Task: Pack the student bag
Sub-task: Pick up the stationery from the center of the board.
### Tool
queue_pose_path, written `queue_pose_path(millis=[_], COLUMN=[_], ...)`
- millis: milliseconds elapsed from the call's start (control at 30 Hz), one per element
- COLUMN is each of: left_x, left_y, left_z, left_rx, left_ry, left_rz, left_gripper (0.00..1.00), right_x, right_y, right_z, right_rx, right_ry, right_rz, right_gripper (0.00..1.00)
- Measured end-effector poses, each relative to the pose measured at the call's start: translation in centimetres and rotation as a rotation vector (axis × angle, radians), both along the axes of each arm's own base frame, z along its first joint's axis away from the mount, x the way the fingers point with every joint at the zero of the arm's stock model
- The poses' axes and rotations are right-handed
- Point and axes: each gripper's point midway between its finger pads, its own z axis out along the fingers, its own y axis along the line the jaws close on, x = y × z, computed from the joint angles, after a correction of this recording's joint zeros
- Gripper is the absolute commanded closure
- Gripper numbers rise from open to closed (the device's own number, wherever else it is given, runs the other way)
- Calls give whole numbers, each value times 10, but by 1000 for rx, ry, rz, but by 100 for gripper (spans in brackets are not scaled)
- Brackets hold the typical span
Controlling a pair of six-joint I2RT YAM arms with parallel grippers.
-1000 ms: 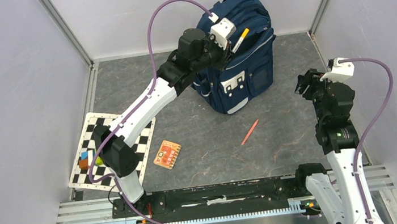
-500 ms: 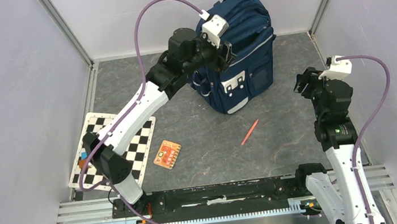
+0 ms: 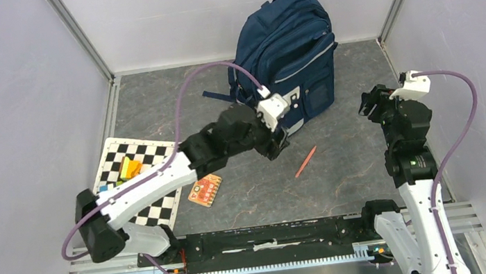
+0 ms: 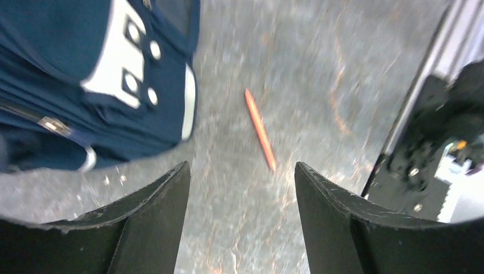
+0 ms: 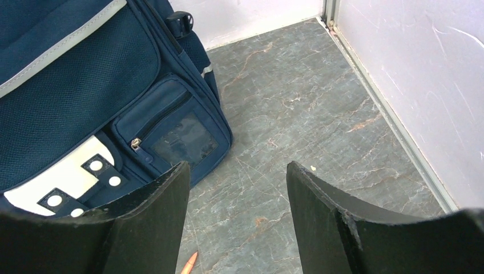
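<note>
The navy student bag (image 3: 292, 43) stands upright at the back of the floor; it also shows in the left wrist view (image 4: 80, 68) and the right wrist view (image 5: 74, 85). My left gripper (image 3: 280, 145) is open and empty, well above the floor just in front of the bag (image 4: 242, 178). A thin orange-red pencil (image 3: 305, 161) lies on the floor just ahead of its fingers (image 4: 259, 130). My right gripper (image 3: 367, 103) is open and empty (image 5: 237, 171), raised to the right of the bag, with the pencil's tip (image 5: 190, 264) below it.
An orange patterned card (image 3: 204, 188) lies on the floor left of the pencil. A checkerboard mat (image 3: 162, 185) with small coloured blocks (image 3: 129, 169) lies at the left. Walls and metal rails close in the floor on three sides.
My left gripper held a yellow-tipped pen at the top of the bag; it has since pulled back and come down a little in front of the bag, empty. The right arm barely moved.
</note>
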Motion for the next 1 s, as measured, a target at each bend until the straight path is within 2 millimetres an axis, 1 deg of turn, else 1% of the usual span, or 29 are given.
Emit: queue_pose_path(millis=[33, 100, 167, 233, 333, 433, 567, 633, 767, 900, 1000], left_x=[-2, -3, -6, -12, -28, -41, -44, -43, -37, -36, -32], left_y=[0, -3, -9, -16, -30, -42, -44, -47, -67, -69, -71], left_z=[-21, -55, -86, -109, -141, -176, -214, -227, -245, -255, -258], left_rx=[46, 122, 190, 241, 304, 356, 419, 441, 452, 474, 491], left_ry=[24, 62, 95, 117, 152, 198, 256, 282, 325, 345, 343], left_rz=[2, 2, -5, -23, -75, -114, -107, -97, -85, -71, -55], left_gripper=[30, 31, 32, 33, 37, 39, 39, 41, 44, 48, 48], right_x=[0, -2, -4, -9, -16, -22, -29, -31, -33, -35, -35], right_y=[1, 1, 2, 2, 3, 3, 1, 0, -1, -1, -3], right_z=[0, 2, 2, 3, 3, 5, 4, 2, -1, -4, -4], right_rx=[0, 1, 1, 5, 12, 18, 20, 19, 18, 15, 14], right_ry=[-2, -5, -7, -12, -23, -35, -31, -23, -11, 1, 4], right_rz=[4, 8, 7, 7, 4, 1, -12, -19, -24, -26, -34], right_gripper=[32, 32, 32, 32, 32, 32, 32, 31, 32, 32, 32])
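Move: Almost under the left hand's right side lies the red pencil, the stationery to be picked up: about 10 cm to the right, 2 cm ahead and some 28 cm below. The backpack stands behind it, its middle roughly 20 cm ahead of the hand, 8 cm to the right and 12 cm lower; the orange notebook is about 20 cm to the left, 3 cm back and 28 cm down. From the idle right hand, the pencil lies about 22 cm left, 5 cm back and 27 cm below. Dropping fast, then easing off, the left hand goes down some 26 cm and about 7 cm to the right, onto the near, blunt end of the pencil, while the wrist tips the fingers downward by some 35 degrees. The fingers narrow partway but stay open around that end; no touch can be made out. The right hand meanwhile draws back about 3.5 cm, empty. ##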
